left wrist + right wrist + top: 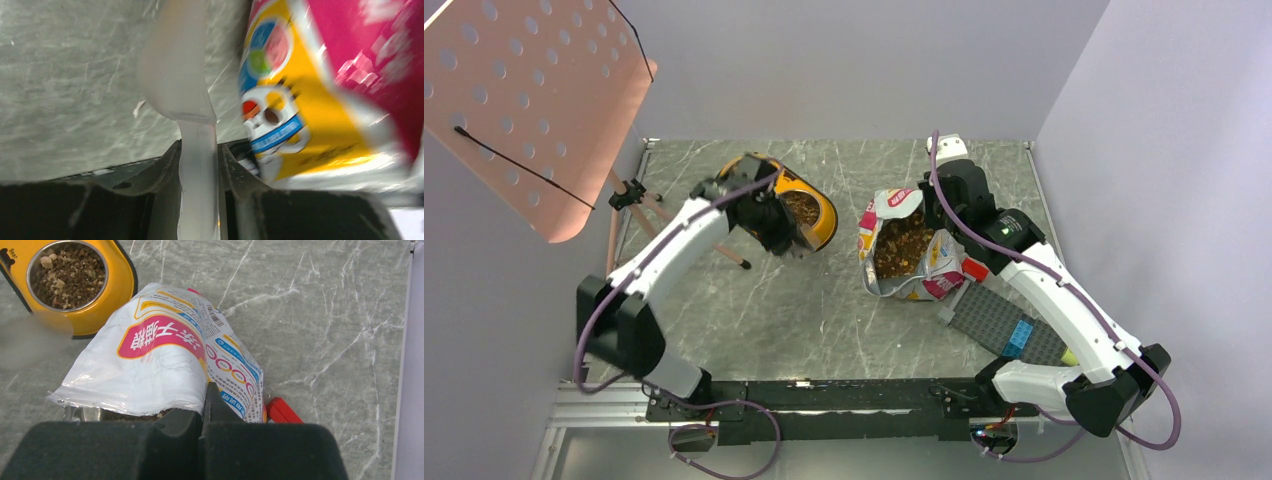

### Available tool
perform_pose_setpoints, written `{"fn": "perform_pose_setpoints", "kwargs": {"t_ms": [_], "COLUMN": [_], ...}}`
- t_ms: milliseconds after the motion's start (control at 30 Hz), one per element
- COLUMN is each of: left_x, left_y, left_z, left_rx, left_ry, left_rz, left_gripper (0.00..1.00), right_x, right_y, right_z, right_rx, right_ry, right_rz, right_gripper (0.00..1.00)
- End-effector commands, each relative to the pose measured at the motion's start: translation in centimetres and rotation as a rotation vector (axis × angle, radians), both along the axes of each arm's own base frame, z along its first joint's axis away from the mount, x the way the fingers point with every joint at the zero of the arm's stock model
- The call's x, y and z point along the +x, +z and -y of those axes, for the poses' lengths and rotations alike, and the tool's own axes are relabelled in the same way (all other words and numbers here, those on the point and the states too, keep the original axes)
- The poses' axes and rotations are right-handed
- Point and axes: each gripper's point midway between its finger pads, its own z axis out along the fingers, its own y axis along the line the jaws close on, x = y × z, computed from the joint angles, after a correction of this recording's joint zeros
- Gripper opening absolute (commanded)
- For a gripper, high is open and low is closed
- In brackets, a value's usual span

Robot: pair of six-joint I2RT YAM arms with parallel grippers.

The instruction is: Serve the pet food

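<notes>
The pet food shows as brown kibble in the open white, pink and yellow bag (902,245), which lies at mid-table. More kibble fills one steel cup (67,272) of the yellow bowl (824,215). My left gripper (198,147) is shut on the handle of a translucent white scoop (175,65). It hovers by the bowl's near side (779,225), with the bag's printed side (320,100) to its right. My right gripper (206,395) is shut on the rim of the bag's mouth (936,215). The bowl's other cup is hidden under the left arm.
A pink perforated board (534,100) on a tripod stands at the back left. A grey baseplate with a blue brick (1002,322) lies under the right arm, and a red piece (282,410) sits beside the bag. Walls close in the back and right.
</notes>
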Motion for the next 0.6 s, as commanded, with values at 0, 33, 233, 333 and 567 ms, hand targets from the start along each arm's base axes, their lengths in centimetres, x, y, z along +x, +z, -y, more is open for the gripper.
{"fn": "perform_pose_setpoints", "kwargs": {"t_ms": [0, 33, 233, 333, 567], "left_x": [-3.0, -4.0, -8.1, -8.4, -9.7], "left_y": [-0.9, -1.6, -7.2, -8.3, -11.5], "left_z": [0.3, -0.1, -6.9, -9.5, -11.7], "left_rx": [0.047, 0.058, 0.311, 0.428, 0.487], "left_ry": [-0.269, -0.282, -0.215, -0.164, -0.104], "left_rz": [0.328, 0.348, 0.304, 0.300, 0.081], "left_gripper": [0.00, 0.00, 0.00, 0.00, 0.08], "right_x": [0.1, 0.1, 0.4, 0.5, 0.7], "right_y": [5.8, 5.8, 4.9, 4.8, 4.8], "right_z": [1.9, 1.9, 1.1, 0.9, 0.3], "right_rx": [0.078, 0.079, 0.086, 0.090, 0.094], "right_ry": [-0.072, -0.072, -0.054, -0.047, -0.028], "right_rz": [0.186, 0.186, 0.158, 0.150, 0.135], "right_gripper": [0.00, 0.00, 0.00, 0.00, 0.00]}}
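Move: The left hand, already holding the clear scoop, is headed for bare table about 11 cm back and 9 cm to its left, some 18 cm below. The nearer bowl lies roughly 8 cm ahead, level sideways and 17 cm below; the black tripod foot is about 2 cm back and 10 cm left, near table height. The food bag stands about 23 cm right, level in reach. From the right hand, that bare patch is about 14 cm back and 35 cm left. Back and down first, quickly, then sideways to its left while still sinking, the left hand carries the scoop away from the bowls to low over the bare table on their near side, some 10 cm each way. The wrist turns about 25 degrees, so the right-slanting fingers point more nearly down; their grip stays shut on the handle. The right hand stays put, still pinching the bag's rim. ##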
